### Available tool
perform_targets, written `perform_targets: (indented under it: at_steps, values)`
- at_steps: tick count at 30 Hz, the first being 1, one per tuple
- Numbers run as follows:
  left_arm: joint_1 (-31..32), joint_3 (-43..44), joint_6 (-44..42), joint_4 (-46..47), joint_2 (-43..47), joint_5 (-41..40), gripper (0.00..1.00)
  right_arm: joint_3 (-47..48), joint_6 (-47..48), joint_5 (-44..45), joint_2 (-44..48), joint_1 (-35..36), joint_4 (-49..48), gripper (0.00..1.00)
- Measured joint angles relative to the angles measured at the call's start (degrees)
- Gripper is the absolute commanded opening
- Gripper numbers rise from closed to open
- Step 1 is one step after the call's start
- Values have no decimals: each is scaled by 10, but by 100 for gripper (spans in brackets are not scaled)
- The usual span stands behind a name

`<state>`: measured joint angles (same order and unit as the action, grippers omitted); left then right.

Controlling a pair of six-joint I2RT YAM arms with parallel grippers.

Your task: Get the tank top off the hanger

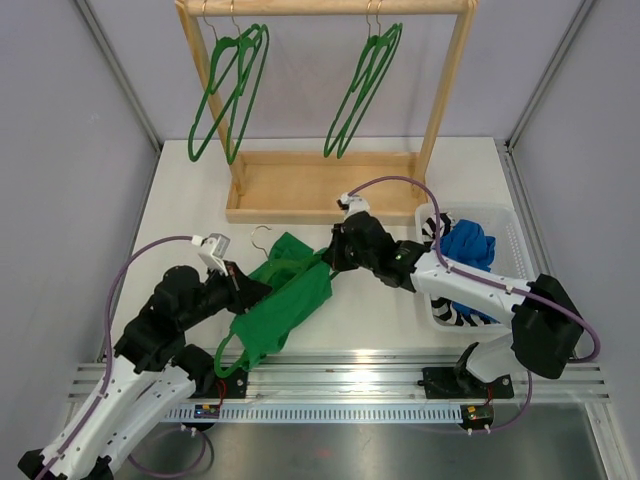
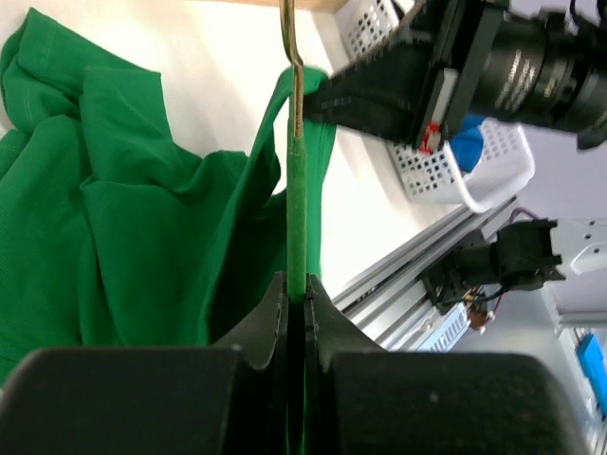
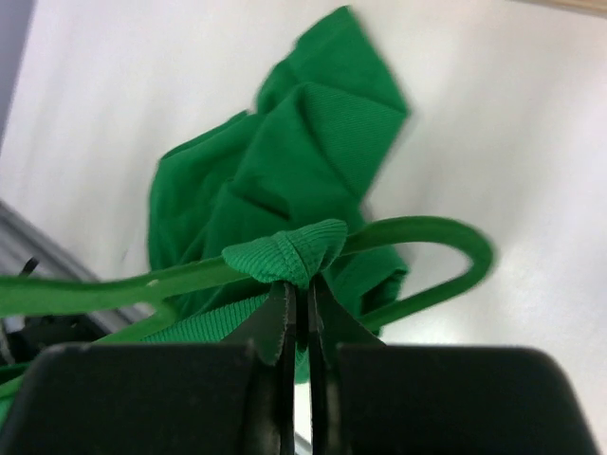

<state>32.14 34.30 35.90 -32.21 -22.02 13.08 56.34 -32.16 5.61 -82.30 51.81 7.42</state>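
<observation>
A green tank top [image 1: 283, 300] is held up over the white table, still on a green hanger [image 1: 262, 267] with a metal hook. My left gripper [image 1: 250, 290] is shut on the hanger's green neck [image 2: 297, 218], just below the hook. My right gripper [image 1: 333, 258] is shut on a ribbed strap of the tank top [image 3: 289, 254], pinched where it wraps over the hanger's arm [image 3: 417, 230]. The cloth [image 2: 114, 218] fills the left of the left wrist view and bunches beyond the strap in the right wrist view [image 3: 285, 161].
A wooden rack [image 1: 325, 190] stands at the back with green hangers [image 1: 232, 90] on its left and more [image 1: 365, 90] on its right. A white basket [image 1: 495, 262] of clothes, blue on top, sits at the right. The aluminium rail [image 1: 400, 380] runs along the near edge.
</observation>
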Motion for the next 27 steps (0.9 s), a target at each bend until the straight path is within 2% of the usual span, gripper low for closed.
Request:
perform_targets:
  at_steps: [5, 9, 17, 22, 27]
  values:
    - [0, 5, -20, -14, -24, 26, 0, 16, 7, 27, -19, -88, 50, 0]
    - [0, 7, -29, -23, -19, 31, 0, 24, 7, 14, -54, -157, 83, 0]
    - [0, 17, -33, -32, 36, 29, 0, 5, 8, -82, -91, -174, 97, 0]
    - [0, 19, -31, 18, 75, 26, 0, -47, 4, -191, -70, -184, 51, 0]
    - [0, 2, -39, 184, 87, 21, 0, -120, -12, -368, 20, -188, -24, 0]
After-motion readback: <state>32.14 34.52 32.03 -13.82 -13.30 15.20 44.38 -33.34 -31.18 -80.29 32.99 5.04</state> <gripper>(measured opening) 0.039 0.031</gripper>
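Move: The right hand pinches a tank top strap over the hanger's free end, which pokes out some 3 cm ahead and 3 cm to its right, level with it. The tank top's body hangs about 8 cm back, 11 cm left and 8 cm below. The basket is straight right, about 38 cm off and 12 cm lower. The hanger's end is some 18 cm right, 8 cm ahead and 5 cm below the left hand, which holds the hanger. Right hand tugs pinched cloth some 10 cm right, forward and down, then back; left hand lifts the hanger. ##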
